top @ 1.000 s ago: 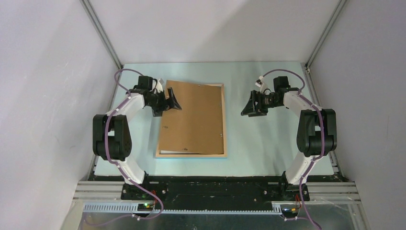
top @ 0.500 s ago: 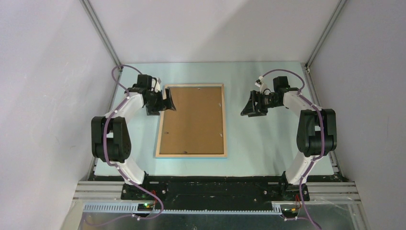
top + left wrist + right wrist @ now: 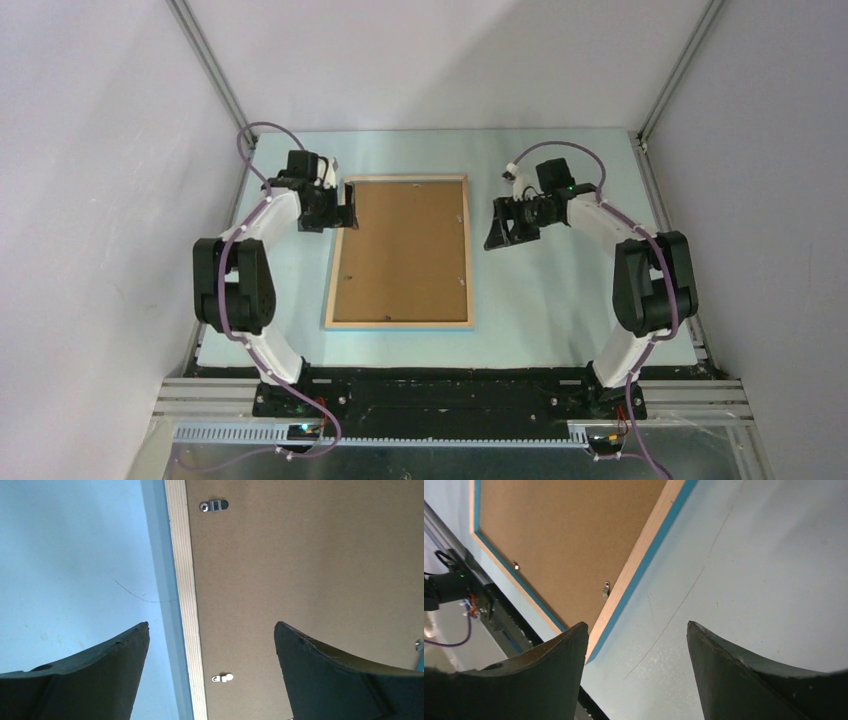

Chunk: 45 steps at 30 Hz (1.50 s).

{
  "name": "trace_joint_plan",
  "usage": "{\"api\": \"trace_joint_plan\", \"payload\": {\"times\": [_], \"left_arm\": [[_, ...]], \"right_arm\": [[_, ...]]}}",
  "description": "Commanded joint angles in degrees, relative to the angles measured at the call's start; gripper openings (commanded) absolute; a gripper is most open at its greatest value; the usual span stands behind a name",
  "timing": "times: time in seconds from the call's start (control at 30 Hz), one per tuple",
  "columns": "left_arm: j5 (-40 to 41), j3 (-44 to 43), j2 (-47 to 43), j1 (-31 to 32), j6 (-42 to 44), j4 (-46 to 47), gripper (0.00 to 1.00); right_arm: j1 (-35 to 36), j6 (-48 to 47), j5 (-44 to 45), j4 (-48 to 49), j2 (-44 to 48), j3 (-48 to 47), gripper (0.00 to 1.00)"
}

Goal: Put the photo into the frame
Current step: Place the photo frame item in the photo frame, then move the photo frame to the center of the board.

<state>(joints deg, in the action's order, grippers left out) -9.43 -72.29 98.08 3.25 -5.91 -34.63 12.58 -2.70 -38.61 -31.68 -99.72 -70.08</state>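
Note:
The frame point(image 3: 400, 324) lies face down in the middle of the table, pale wood rim up, with a blue edge showing at its side. A plain brown backing board point(image 3: 405, 250) sits flat inside it. The photo is hidden. My left gripper point(image 3: 343, 215) hovers open over the frame's upper left rim point(image 3: 185, 580), one finger over the table and one over the board point(image 3: 300, 555), with nothing between them point(image 3: 211, 625). My right gripper point(image 3: 496, 230) is open and empty point(image 3: 636, 625) just right of the frame's right rim point(image 3: 644, 555).
Small metal tabs point(image 3: 213, 505) line the board's edge, two of them point(image 3: 606, 590) on the right side. The pale blue table point(image 3: 560, 290) is walled in on three sides. A black base rail point(image 3: 440, 385) runs along the near edge.
The backing board, tilted a second ago, now lies flat in the frame. My left gripper has drawn back to the left rim. My right gripper has shifted left toward the frame.

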Motion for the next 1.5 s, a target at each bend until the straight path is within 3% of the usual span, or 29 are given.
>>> {"api": "trace_joint_plan", "payload": {"times": [0.0,0.5,0.83,1.17,1.47], "left_arm": [[1.29,-2.63,2.43,-0.07,4.28,0.22,0.97],[-6.76,-5.38,9.23,-2.87,3.47,-1.55,0.8],[-11.91,-4.7,12.08,-5.23,2.18,-1.73,0.56],[-18.41,-2.06,12.29,-5.43,3.3,-1.9,0.36],[-26.84,0.06,12.25,-3.92,8.15,-3.42,0.31]], "right_arm": [[3.0,-1.41,5.73,1.15,-0.67,-2.76,0.76],[8.57,4.79,7.83,2.65,-14.44,-13.28,0.65],[9.49,6.9,6.43,2.45,-20.95,-17.22,0.56],[10.21,7.22,7.57,2.16,-23.32,-18.0,0.31],[7.01,4.25,7.24,-0.2,-19.63,-13.63,0.14]]}}
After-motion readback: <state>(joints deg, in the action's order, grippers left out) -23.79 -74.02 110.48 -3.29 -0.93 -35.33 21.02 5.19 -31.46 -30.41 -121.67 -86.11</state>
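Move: The left hand is just over the frame's left rail: its gripping spot lies about 7 cm below, level and barely 1 cm left. The backing board's middle is some 13 cm right and 2 cm back, one metal clip 4 cm ahead and 3 cm right, another 8 cm back and 2 cm right. For the right hand, the right rail's spot lies 4 cm ahead, 6 cm left and 8 cm below, and the board's middle 2 cm ahead and 19 cm left. Down onto opposite rails of the frame: the left hand sinks almost straight, about 6 cm, tilting some 15 degrees, while the right drops about 7 cm as it slides left and somewhat forward over the right rail. Both close from wide to about a third open, one finger on either side of each rail; the right pinches its rail, and the left closes up to grip. ##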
